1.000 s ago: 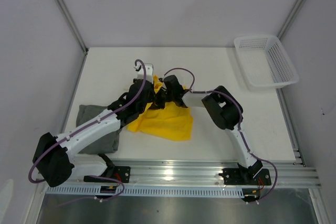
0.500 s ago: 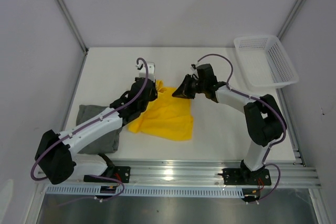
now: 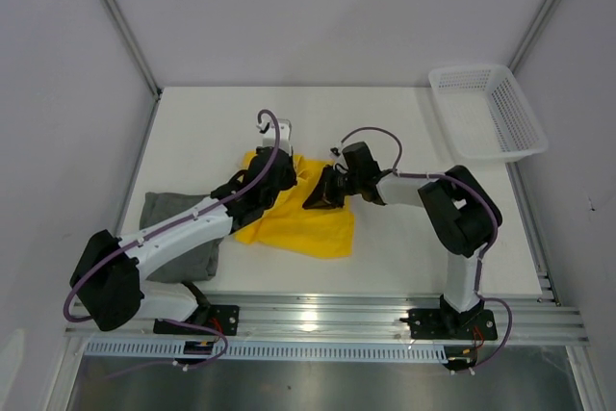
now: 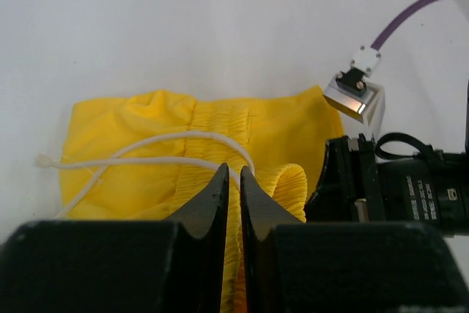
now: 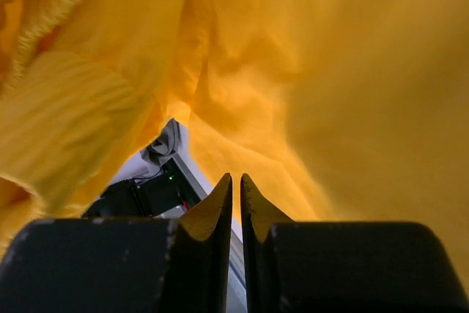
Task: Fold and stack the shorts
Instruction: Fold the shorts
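Observation:
The yellow shorts lie crumpled mid-table, their waistband and white drawstring turned toward the far side. My left gripper is at their far left corner. In the left wrist view my left gripper is shut on a raised fold of the yellow shorts' waistband. My right gripper is low at the shorts' right side. In the right wrist view it is shut to a narrow slit with nothing in it, under lifted yellow cloth. The grey shorts lie folded at the left.
A white mesh basket stands at the back right corner. The right arm's wrist is close beside my left gripper. The metal rail runs along the near edge, and walls close in on both sides.
The left gripper has closed on the waistband and shifted slightly right. The right gripper swung out to the right, then came back low to the shorts' right side. The yellow cloth spread toward the far left.

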You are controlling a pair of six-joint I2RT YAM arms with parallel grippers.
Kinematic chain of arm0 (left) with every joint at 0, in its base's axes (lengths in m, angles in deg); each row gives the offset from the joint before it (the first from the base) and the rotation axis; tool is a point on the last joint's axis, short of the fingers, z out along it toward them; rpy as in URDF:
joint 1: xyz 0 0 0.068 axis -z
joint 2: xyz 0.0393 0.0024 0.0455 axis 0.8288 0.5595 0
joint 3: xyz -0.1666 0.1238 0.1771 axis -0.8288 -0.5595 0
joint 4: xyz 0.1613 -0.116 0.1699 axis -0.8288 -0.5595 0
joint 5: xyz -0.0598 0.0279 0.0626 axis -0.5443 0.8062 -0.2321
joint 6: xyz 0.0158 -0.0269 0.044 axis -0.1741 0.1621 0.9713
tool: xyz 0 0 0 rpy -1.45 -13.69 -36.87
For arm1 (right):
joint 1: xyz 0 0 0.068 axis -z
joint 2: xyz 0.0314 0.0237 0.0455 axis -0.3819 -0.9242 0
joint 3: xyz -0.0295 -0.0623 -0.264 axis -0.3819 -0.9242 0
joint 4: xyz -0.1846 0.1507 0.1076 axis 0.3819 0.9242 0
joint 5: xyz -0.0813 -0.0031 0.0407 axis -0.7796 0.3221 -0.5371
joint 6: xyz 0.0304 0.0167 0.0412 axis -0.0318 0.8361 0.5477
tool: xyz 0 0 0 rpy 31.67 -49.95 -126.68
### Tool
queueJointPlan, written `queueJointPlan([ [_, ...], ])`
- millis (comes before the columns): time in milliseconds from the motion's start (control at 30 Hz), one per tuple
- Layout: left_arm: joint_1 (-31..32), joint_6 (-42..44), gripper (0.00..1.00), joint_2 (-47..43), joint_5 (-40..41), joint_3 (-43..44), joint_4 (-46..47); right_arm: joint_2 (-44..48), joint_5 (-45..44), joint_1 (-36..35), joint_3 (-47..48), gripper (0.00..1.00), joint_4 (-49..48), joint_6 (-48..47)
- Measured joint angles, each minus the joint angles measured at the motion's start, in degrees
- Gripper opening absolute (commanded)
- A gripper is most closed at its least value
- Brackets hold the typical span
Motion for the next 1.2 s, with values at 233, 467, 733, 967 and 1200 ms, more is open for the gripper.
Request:
queueJointPlan([
  [233,2.12,-0.55,0.01,0.31,-1.33,-2.36,1.44,-2.86,0.63,0.28,7.06,0.11,-1.01,1.42],
  [467,3.13,-0.44,0.06,1.60,-3.13,-2.93,1.84,-6.73,1.27,0.72,11.61,0.11,-2.58,2.86],
  [733,4.55,-1.20,0.76,3.28,-8.24,-3.82,3.58,-8.70,2.97,1.88,11.78,0.12,-5.49,3.91],
  [967,4.66,-2.82,0.80,3.74,-12.26,-1.38,2.27,-9.81,5.07,4.68,9.90,0.39,-11.54,5.01],
  [1200,3.08,-5.68,0.80,1.92,-16.48,5.70,-1.81,-12.83,9.40,7.45,3.30,0.72,-24.55,10.91],
])
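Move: The held yellow layer goes to the middle of the spread yellow shorts, about 4 cm back, 5 cm right of and roughly 16 cm below the left gripper; the folded grey shorts lie some 27 cm to the left and 12 cm back. From the right gripper, which is low over the cloth, the yellow shorts' far right corner lies around 11 cm ahead, 9 cm right and a little lower. Bring the left gripper, still holding the yellow layer, right, down about 4 cm and slightly back over the shorts, turning some 15 degrees clockwise; open it wide to let go, then lift it, still easing right. Meanwhile move the right gripper about 7 cm forward along the shorts towards their far edge, rising and dipping slightly, and open it late. ##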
